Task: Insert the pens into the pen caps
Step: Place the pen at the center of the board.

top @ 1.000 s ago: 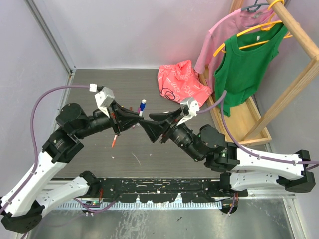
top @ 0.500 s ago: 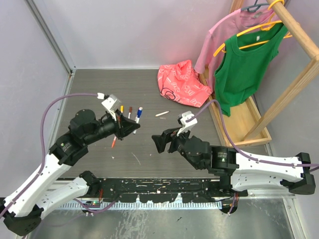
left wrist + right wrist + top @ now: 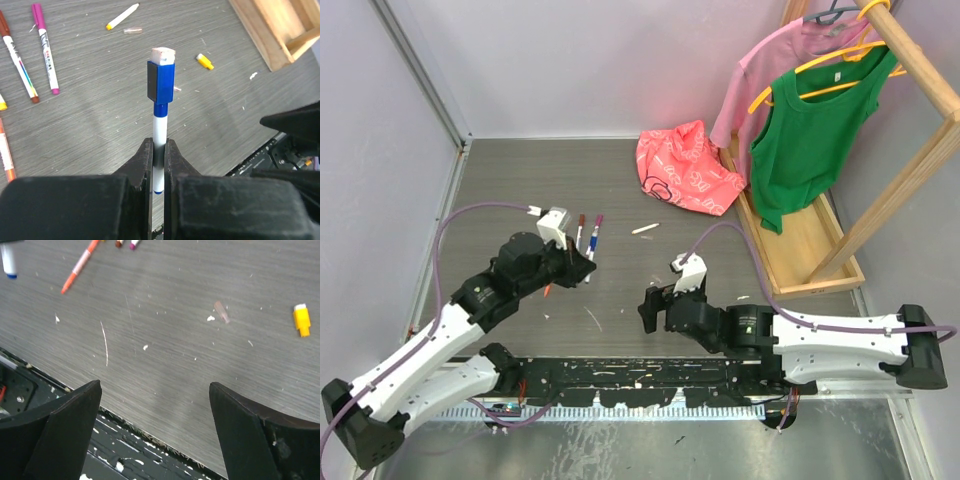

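Note:
My left gripper (image 3: 159, 146) is shut on a white pen (image 3: 160, 125) that stands upright between the jaws, with a blue cap (image 3: 161, 81) on its upper end. In the top view the left gripper (image 3: 584, 264) hovers left of centre, and my right gripper (image 3: 647, 308) sits low near the table's front edge. The right gripper (image 3: 155, 390) is open with only bare table between its fingers. Loose on the table lie a purple pen (image 3: 45, 47), a dark red pen (image 3: 17, 62), an orange pen (image 3: 79, 266), a yellow-tipped pen (image 3: 122, 16) and a yellow cap (image 3: 301, 320).
A red bag (image 3: 685, 168) lies at the back. A wooden rack (image 3: 820, 235) with a pink shirt (image 3: 770, 60) and a green top (image 3: 815, 125) stands along the right side. A small clear piece (image 3: 221, 311) lies near the yellow cap. The black front rail (image 3: 650, 375) runs below the arms.
The two grippers, close together a second ago, have drawn apart and back toward the front. The right gripper has opened. The left keeps the capped blue pen.

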{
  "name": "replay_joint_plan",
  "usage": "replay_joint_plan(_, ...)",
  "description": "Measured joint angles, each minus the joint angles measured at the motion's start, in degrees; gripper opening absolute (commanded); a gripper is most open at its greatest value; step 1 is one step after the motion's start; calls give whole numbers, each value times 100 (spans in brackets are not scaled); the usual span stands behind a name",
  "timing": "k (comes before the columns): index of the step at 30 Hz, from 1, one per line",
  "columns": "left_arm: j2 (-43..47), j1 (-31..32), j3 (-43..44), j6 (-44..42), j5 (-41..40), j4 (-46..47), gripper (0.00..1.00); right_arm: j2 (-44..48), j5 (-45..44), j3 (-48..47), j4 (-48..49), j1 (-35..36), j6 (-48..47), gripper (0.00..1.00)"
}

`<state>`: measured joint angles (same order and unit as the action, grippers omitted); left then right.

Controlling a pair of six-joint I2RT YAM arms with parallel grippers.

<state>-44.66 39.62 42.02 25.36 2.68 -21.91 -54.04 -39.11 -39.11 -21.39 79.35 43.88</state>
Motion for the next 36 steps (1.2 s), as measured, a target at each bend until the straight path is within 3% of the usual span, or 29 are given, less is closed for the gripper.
replay_joint_plan(8, -1333, 0, 243, 15, -413, 83, 0, -260, 166, 199, -103, 0, 264, 98)
replay_joint_plan(17, -3864, -35, 1757, -157, -874, 42, 0, -162, 140, 243, -448, -2, 354, 98)
replay_joint_plan(24, -5539, -70, 2949, -225, -894, -94, 0, 588, 63, 249, -776, -2, 551, 98)
replay_joint_plan(36, -6736, -74, 3464, -107, -1088, -345, 0, 1368, -90, 260, -1353, -7, 892, 96)
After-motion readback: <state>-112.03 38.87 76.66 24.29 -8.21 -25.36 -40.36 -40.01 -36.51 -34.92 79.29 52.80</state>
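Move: The left hand already holds the blue pen; the free spot it is taking it to on the board lies about 14 cm ahead, 7 cm to the right and 20 cm below. The purple pen's middle is some 17 cm ahead, straight on, with the brown pen 4 cm to the left of it; the white pen lies about 20 cm ahead and 13 cm right, all at table height. From the right hand the spot is roughly 22 cm ahead, 7 cm left and 15 cm down. Keeping its pinch on the blue pen, the left hand swoops down about 18 cm while reaching some 14 cm forward and 7 cm right, ending in a nearly straight descent to the free spot between the purple and white pens, its fingers tilting to point steeply down. The empty, wide-open right hand dips about 4 cm, comes back up and draws 5 cm to the right, away from that spot. ##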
